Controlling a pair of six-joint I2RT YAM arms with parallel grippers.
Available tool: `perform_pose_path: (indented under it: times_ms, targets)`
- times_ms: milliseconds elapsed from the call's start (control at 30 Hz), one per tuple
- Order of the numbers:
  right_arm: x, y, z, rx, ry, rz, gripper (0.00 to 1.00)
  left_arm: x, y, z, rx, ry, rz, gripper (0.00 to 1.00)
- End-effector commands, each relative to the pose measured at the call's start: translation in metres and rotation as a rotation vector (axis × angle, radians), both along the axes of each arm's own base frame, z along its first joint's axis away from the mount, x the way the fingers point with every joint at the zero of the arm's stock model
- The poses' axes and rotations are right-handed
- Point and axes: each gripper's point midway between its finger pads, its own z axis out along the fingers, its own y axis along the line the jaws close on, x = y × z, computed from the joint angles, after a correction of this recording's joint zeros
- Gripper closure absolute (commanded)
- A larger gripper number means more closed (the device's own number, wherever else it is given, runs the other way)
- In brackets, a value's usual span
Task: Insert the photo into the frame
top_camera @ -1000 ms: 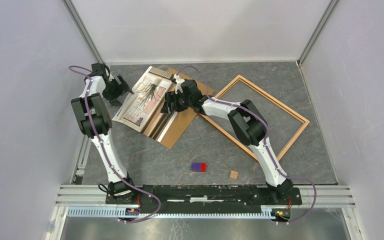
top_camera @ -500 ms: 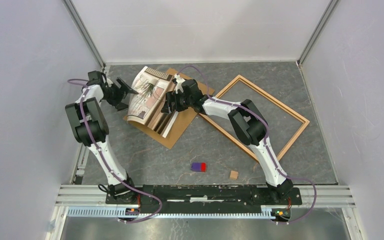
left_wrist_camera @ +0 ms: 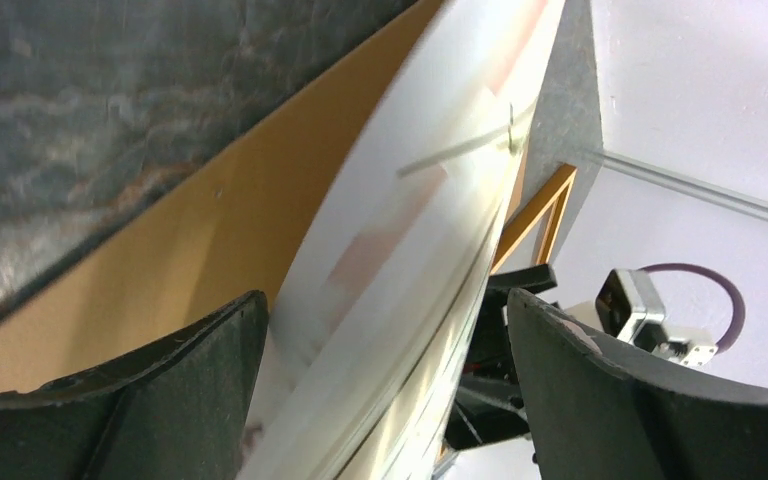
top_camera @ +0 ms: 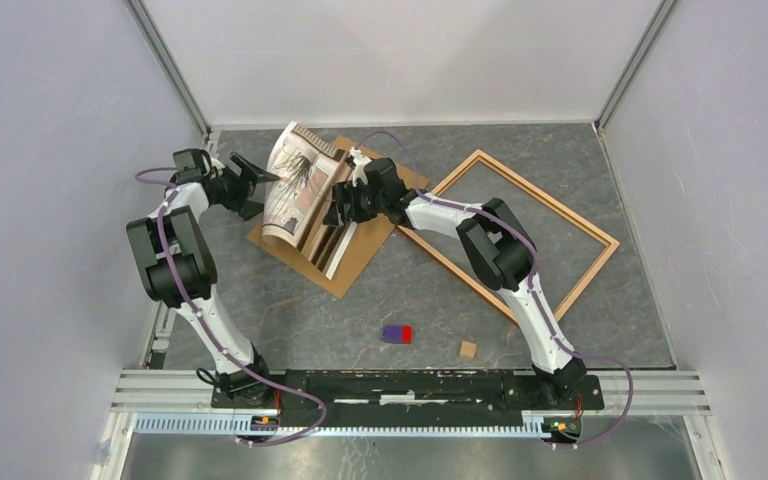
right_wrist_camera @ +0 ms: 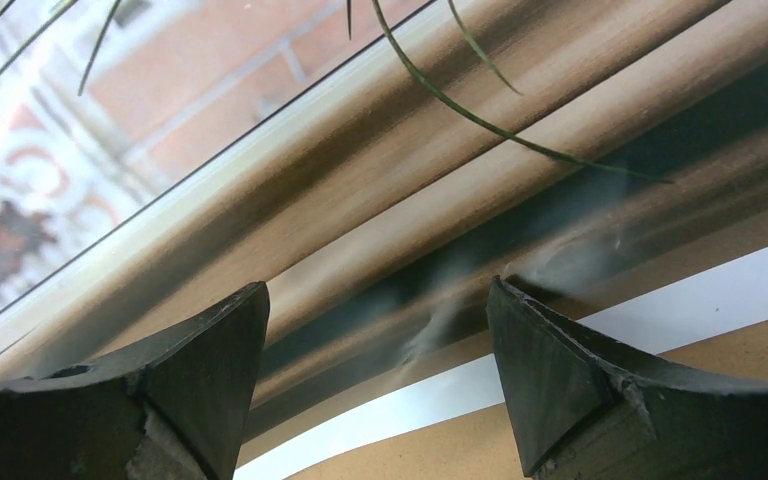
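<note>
The photo (top_camera: 296, 185) stands curled on the brown backing board (top_camera: 345, 262), its left side lifted high and its printed face turned right. My left gripper (top_camera: 250, 182) is open at that raised left edge. In the left wrist view the photo's printed face, pale with glare, runs at a steep slant between the wide-apart fingers (left_wrist_camera: 160, 400), close against the left one. My right gripper (top_camera: 338, 207) is open over the photo's right side; the right wrist view shows the curtain print (right_wrist_camera: 410, 170) and white edge (right_wrist_camera: 680, 300) just beyond its spread fingertips. The frame (top_camera: 550, 197) lies flat to the right with nothing inside it.
A small purple and red block (top_camera: 397, 333) and a small wooden cube (top_camera: 468, 349) lie on the grey tabletop near the arms' bases. White walls close in the table on the left, back and right.
The photo's left side has risen from flat into a steep curl toward the right. My left gripper has swung in to that edge. The right gripper has barely moved.
</note>
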Motion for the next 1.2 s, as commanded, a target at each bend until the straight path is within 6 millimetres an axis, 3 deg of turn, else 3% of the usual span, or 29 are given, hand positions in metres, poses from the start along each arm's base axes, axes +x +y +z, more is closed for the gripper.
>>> perform_pose_path:
  times_ms: [0, 200, 367, 833, 967, 1167]
  targets:
    - [0.000, -0.012, -0.017, -0.037, 0.050, -0.024, 0.14, -0.008, -0.010, 0.043, -0.037, -0.102, 0.008, 0.06]
    - [-0.001, -0.010, -0.021, -0.032, 0.071, -0.020, 0.15, -0.017, -0.022, 0.057, -0.084, -0.125, -0.050, 0.06]
    - [0.002, -0.009, -0.018, -0.032, 0.066, -0.021, 0.14, -0.025, -0.017, 0.058, -0.008, -0.106, -0.065, 0.05]
    - [0.000, -0.012, -0.020, -0.043, 0.071, -0.021, 0.15, -0.037, -0.012, 0.071, -0.036, -0.088, -0.023, 0.09]
    - [-0.002, -0.013, -0.022, -0.052, 0.074, -0.014, 0.15, -0.036, 0.000, 0.083, -0.083, -0.137, 0.030, 0.09]
    - [-0.004, -0.014, -0.025, -0.053, 0.081, -0.014, 0.15, -0.026, -0.005, 0.092, -0.190, -0.181, 0.034, 0.11]
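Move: The lifted left edge of the photo is already beside the left hand's open fingers, some 2 cm to its right and at its height; the photo's middle lies about 11 cm right, 4 cm back and 6 cm below. The backing board's middle is roughly 17 cm right, 6 cm back and 8 cm below. From the right hand, the photo's middle is about 5 cm left, level ahead and 3 cm lower, while the frame's middle lies some 35 cm right, 7 cm back and 4 cm lower. With its fingers still wide open around the photo's left edge and the lower finger beneath it, the left hand raises that edge by about 7 cm and draws back some 3 cm towards the base, edging slightly right at first and then left again as it climbs faster at the end. The right hand stays in place, its open fingertips still resting on the dark stripes of the photo's right part, so that the sheet bends up between the two hands. ##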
